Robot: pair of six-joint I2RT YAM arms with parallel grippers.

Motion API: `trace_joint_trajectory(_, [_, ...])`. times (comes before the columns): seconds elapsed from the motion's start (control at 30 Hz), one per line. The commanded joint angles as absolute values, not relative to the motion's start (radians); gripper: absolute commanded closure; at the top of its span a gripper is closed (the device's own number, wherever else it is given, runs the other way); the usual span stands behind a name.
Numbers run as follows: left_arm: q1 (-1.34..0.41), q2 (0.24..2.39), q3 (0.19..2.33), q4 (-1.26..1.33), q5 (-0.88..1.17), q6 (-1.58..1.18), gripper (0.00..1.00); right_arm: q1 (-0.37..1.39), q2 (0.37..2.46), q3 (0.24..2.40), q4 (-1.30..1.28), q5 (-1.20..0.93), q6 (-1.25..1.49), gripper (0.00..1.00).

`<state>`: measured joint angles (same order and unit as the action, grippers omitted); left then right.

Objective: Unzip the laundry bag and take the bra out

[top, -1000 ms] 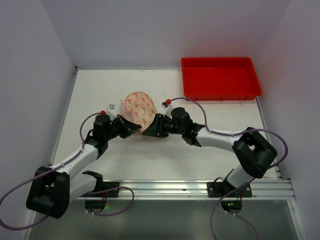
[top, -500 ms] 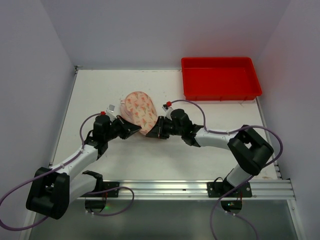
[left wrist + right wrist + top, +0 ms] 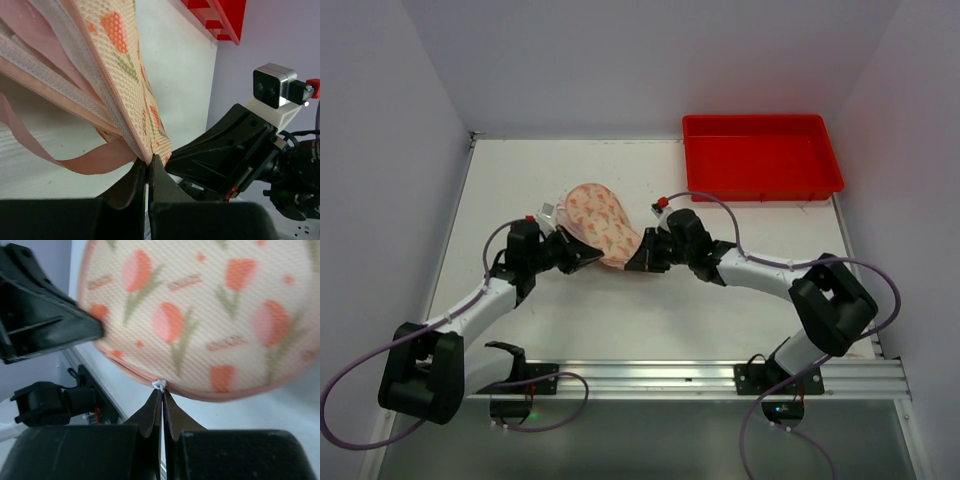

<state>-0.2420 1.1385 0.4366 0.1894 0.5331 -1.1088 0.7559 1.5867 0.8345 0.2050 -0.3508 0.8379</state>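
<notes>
The laundry bag, a cream mesh pouch with red-pink flower print and pink trim, has its near end lifted between both arms, its far end resting on the table. My left gripper is shut on the bag's lower edge seam, beside its pink loop. My right gripper is shut on the small white zipper pull at the bag's pink rim. Layers of pink and white fabric show in the left wrist view; I cannot tell whether any is the bra.
A red tray stands at the back right of the white table. The two grippers are close together, the left one's black finger showing in the right wrist view. A metal rail runs along the near edge.
My right gripper has shut on the zipper pull and drawn slightly right, stretching the bag's lower end that way. The left gripper stays shut on the bag's edge.
</notes>
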Motion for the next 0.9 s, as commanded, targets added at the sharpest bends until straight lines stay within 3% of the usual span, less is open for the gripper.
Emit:
trace_joint_trajectory(0.0, [-0.186,1.146,0.57,0.141,0.617,-0.987,1.0,0.655,1.545,0.848,-0.09,-0.278,0.675,1.0])
trace_joint_trajectory(0.23, [-0.164,1.132,0.66,0.037,0.813,-0.867,1.0,0.577,1.574,0.876,-0.235,-0.278,0.563,1.0])
trace_joint_trajectory(0.57, [-0.17,1.011,0.586,0.121,1.135,-0.831,1.0,0.541,1.704,1.009,-0.308,-0.292,0.493,1.0])
trace_joint_trajectory(0.87, [-0.232,1.083,0.476,0.123,0.959,-0.707,1.0,0.543,1.583,0.942,-0.276,-0.2,0.446,1.0])
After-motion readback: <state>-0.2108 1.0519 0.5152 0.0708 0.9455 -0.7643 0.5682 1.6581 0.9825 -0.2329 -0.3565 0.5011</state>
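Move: The zip pull is already between the right fingertips, on the bag's near rim; the laundry bag's middle lies about 12 cm ahead and 7 cm to the left of that hand, a few centimetres lower. The left hand already pinches the zip edge; from it the zip pull is some 6 cm to the right and 3 cm nearer, at about its height, and the bag's middle about 9 cm ahead, 1 cm left and slightly lower. The zip pull, still pinched in the shut right fingers, is drawn about 8 cm to the right, also down nearly 5 cm and somewhat forward, away from the left hand, those fingers tipping down some 20 degrees. The left hand keeps its pinch on the zip edge, rises about 7 cm before sinking a little, and comes back some 5 cm, turning clockwise about 25 degrees with its fingertips tilting up. ##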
